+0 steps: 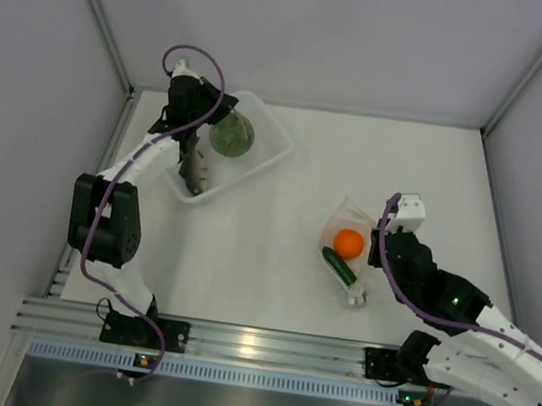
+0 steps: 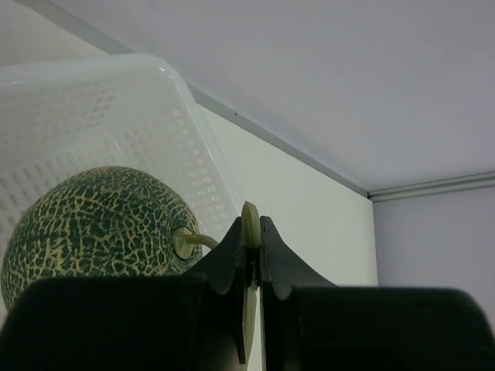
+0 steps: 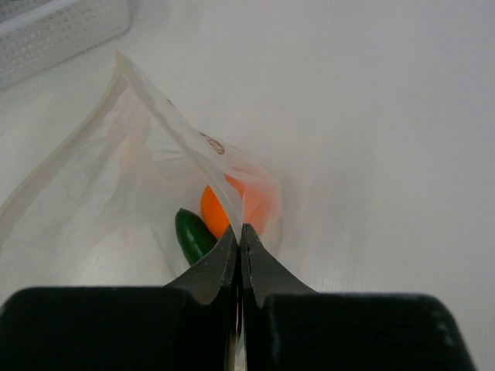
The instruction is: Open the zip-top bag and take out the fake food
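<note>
My right gripper (image 3: 240,232) is shut on the rim of the clear zip-top bag (image 3: 139,154), holding its mouth up and open. Inside the bag lie an orange ball (image 3: 216,212) and a dark green cucumber (image 3: 193,236). From above, the bag (image 1: 342,218) sits right of centre with the right gripper (image 1: 376,248) at its right edge. My left gripper (image 2: 253,232) is over the white basket (image 2: 116,100), shut on the flat pale-green stem tab of the round green netted ball (image 2: 93,224). The ball (image 1: 231,135) is within the basket. A grey-brown fish (image 1: 195,170) lies in the basket too.
The white perforated basket (image 1: 267,127) stands at the back left, close to the left wall. Its corner (image 3: 54,31) shows beyond the bag in the right wrist view. Grey walls close in the table on the left, right and back. An aluminium rail (image 1: 261,345) runs along the near edge.
</note>
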`<state>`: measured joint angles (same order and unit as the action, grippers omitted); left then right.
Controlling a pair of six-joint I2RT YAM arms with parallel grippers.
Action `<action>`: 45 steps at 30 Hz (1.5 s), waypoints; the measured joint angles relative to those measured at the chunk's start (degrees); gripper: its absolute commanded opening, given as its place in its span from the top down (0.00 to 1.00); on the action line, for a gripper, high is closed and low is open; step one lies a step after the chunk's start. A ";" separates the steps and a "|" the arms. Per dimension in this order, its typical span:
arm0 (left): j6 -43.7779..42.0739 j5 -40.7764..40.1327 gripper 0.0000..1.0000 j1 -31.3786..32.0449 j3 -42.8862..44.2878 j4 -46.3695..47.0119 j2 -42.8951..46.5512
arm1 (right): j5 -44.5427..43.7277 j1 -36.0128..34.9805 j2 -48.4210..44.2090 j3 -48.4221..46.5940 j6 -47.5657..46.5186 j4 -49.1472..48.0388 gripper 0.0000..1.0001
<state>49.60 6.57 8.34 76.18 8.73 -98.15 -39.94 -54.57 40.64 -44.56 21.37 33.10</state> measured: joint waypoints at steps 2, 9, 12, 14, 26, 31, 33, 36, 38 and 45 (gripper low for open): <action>0.31 1.18 1.00 -0.44 1.66 1.18 -2.69 | 0.04 0.00 0.02 0.00 -0.37 -0.26 1.00; 1.20 4.37 0.89 -2.23 8.02 3.19 -10.49 | 0.90 0.02 0.31 0.00 -1.46 -1.16 1.00; 1.01 5.20 0.77 -2.71 10.01 3.85 -12.81 | 1.44 0.02 1.03 0.00 -1.84 -1.75 1.00; 0.66 5.81 0.53 -2.91 10.25 4.15 -13.38 | 1.81 0.02 1.18 0.00 -1.95 -1.92 1.00; 1.27 6.47 0.02 -3.28 10.03 4.68 -12.31 | 2.45 0.07 2.82 -0.07 -2.29 -3.43 1.00; 1.25 6.73 0.02 -3.43 8.94 4.15 -6.99 | 2.62 0.07 3.65 -0.13 -2.27 -4.02 1.00; 0.90 7.17 0.02 -3.39 8.55 3.78 -3.98 | 2.67 0.07 3.65 -0.15 -2.25 -4.07 1.00; -0.87 7.32 0.02 -2.80 8.55 2.43 0.98 | 2.80 0.07 3.80 -0.35 -2.10 -4.09 1.00; -2.71 7.04 0.02 -1.99 8.50 0.63 4.31 | 2.84 0.09 4.02 -0.61 -1.81 -4.35 1.00; -10.27 2.58 0.02 8.81 4.26 -6.82 17.25 | 2.64 0.11 4.13 -1.01 -0.04 -4.59 1.00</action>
<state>39.33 9.15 17.15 80.44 1.91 -80.90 -37.30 -54.46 44.77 -45.56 21.32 28.51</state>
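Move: The green melon hangs by its stem from the left hand's shut fingers, its middle about 7 cm below and 2 cm back. The basket it is meant for has its middle some 6 cm back, 2 cm left and 11 cm below that hand; the fish in the basket is roughly 9 cm back, 8 cm left and 13 cm down. From the right hand, the basket's middle lies about 28 cm ahead, 39 cm left and 9 cm lower. Forward about 5.5 cm and slightly down, the left hand carries the melon along inside the basket, stops, and opens wide to let go of the stem. It then rises some 17 cm, swinging back and a little right out over the basket while its fingers tip up. The right hand, still pinching the bag's edge, eases about 2 cm left. ##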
